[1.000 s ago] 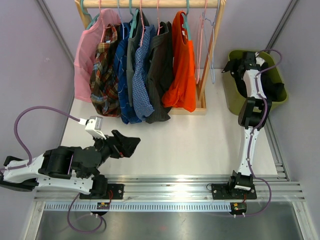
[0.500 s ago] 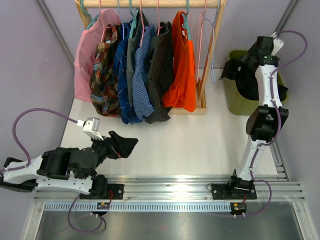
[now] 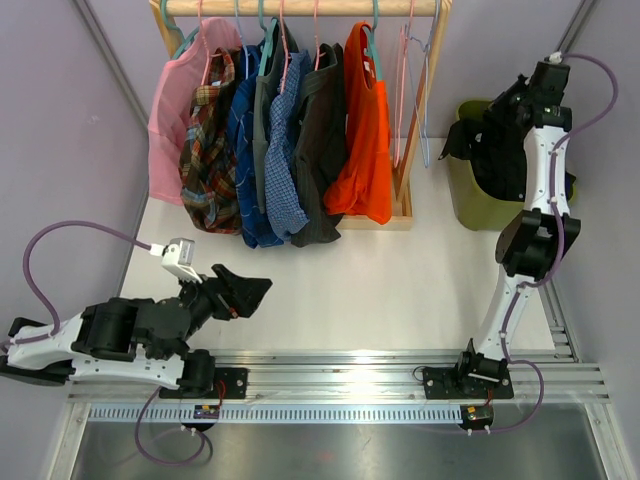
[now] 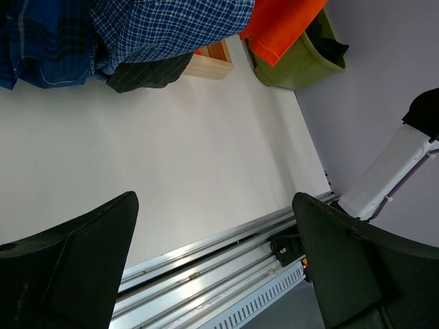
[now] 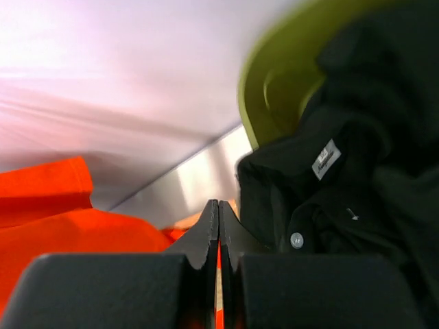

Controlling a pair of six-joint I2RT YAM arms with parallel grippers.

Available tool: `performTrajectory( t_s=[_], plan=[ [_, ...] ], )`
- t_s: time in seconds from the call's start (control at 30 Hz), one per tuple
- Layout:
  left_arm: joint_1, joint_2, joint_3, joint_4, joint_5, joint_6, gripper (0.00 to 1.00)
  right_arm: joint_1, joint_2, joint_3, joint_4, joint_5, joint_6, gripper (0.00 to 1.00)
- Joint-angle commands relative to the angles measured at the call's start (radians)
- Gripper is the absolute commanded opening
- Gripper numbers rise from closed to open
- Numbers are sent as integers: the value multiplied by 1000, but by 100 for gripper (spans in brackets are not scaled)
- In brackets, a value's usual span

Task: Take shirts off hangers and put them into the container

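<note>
Several shirts hang on hangers from the rail: pink [image 3: 175, 110], brown-red plaid [image 3: 208, 160], blue checked [image 3: 282, 150], dark grey [image 3: 320, 140] and orange [image 3: 365, 150]. Two bare hangers, pink [image 3: 402, 90] and pale blue [image 3: 428, 100], hang right of the orange shirt. A black shirt [image 3: 495, 155] lies in the olive container [image 3: 470, 205], draped over its rim. My right gripper [image 3: 503, 108] hovers above the container, shut with nothing between its fingers [image 5: 219, 205]. The black shirt [image 5: 343, 192] is to its right there. My left gripper [image 3: 245, 285] stands wide open and empty [image 4: 216, 212] well above the table.
The wooden rail [image 3: 300, 8] and the rack's wooden base [image 3: 400, 215] stand at the back. Purple walls close in both sides. A metal rail [image 3: 350, 375] runs along the near edge. The container [image 4: 302, 65] stands at the back right corner.
The right arm has risen out of the container, leaving the black shirt there, and its jaws have shut. The left gripper has sunk slightly.
</note>
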Motion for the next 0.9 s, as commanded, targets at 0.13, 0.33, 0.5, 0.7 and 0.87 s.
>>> performTrajectory(
  t_s=[0.13,0.33,0.5,0.7,0.87],
  plan=[
    [0,-67,-24,11,-52,-41,99,-33,163,18,97,-304,211,0],
    [0,-78,-27,-17,-71,-51,99,-35,193,41,19,-154,219,0],
    [0,-84,-21,-26,-83,-43,99,-33,278,180,-153,95,151,0],
    [0,-75,-10,-41,-94,-51,99,-35,378,253,-205,238,93,0],
    [0,-47,16,-73,-100,-80,99,-35,455,262,-241,295,105,0]
  ],
)
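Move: The black shirt heaped in the green container lies about 19 cm below the right hand's shut fingers, some 5 cm back and 4 cm to the right; the container's middle is in the same place, a little lower. The orange shirt on the rack hangs roughly 31 cm to the right hand's left, 7 cm back and about level with it. From the left hand, the black shirt is about 41 cm ahead, 57 cm to the right and 18 cm below. With its fingers kept shut, the right hand drops about 11 cm from above the container towards the black shirt, easing slightly forward as it rolls its left side up. It then rolls partly back, sweeps some 7 cm to the right while turning clockwise, and dips farther down with the fingers tipping about 20 degrees steeper than at the start, until the closed tips meet the cloth inside the container and press into it. ##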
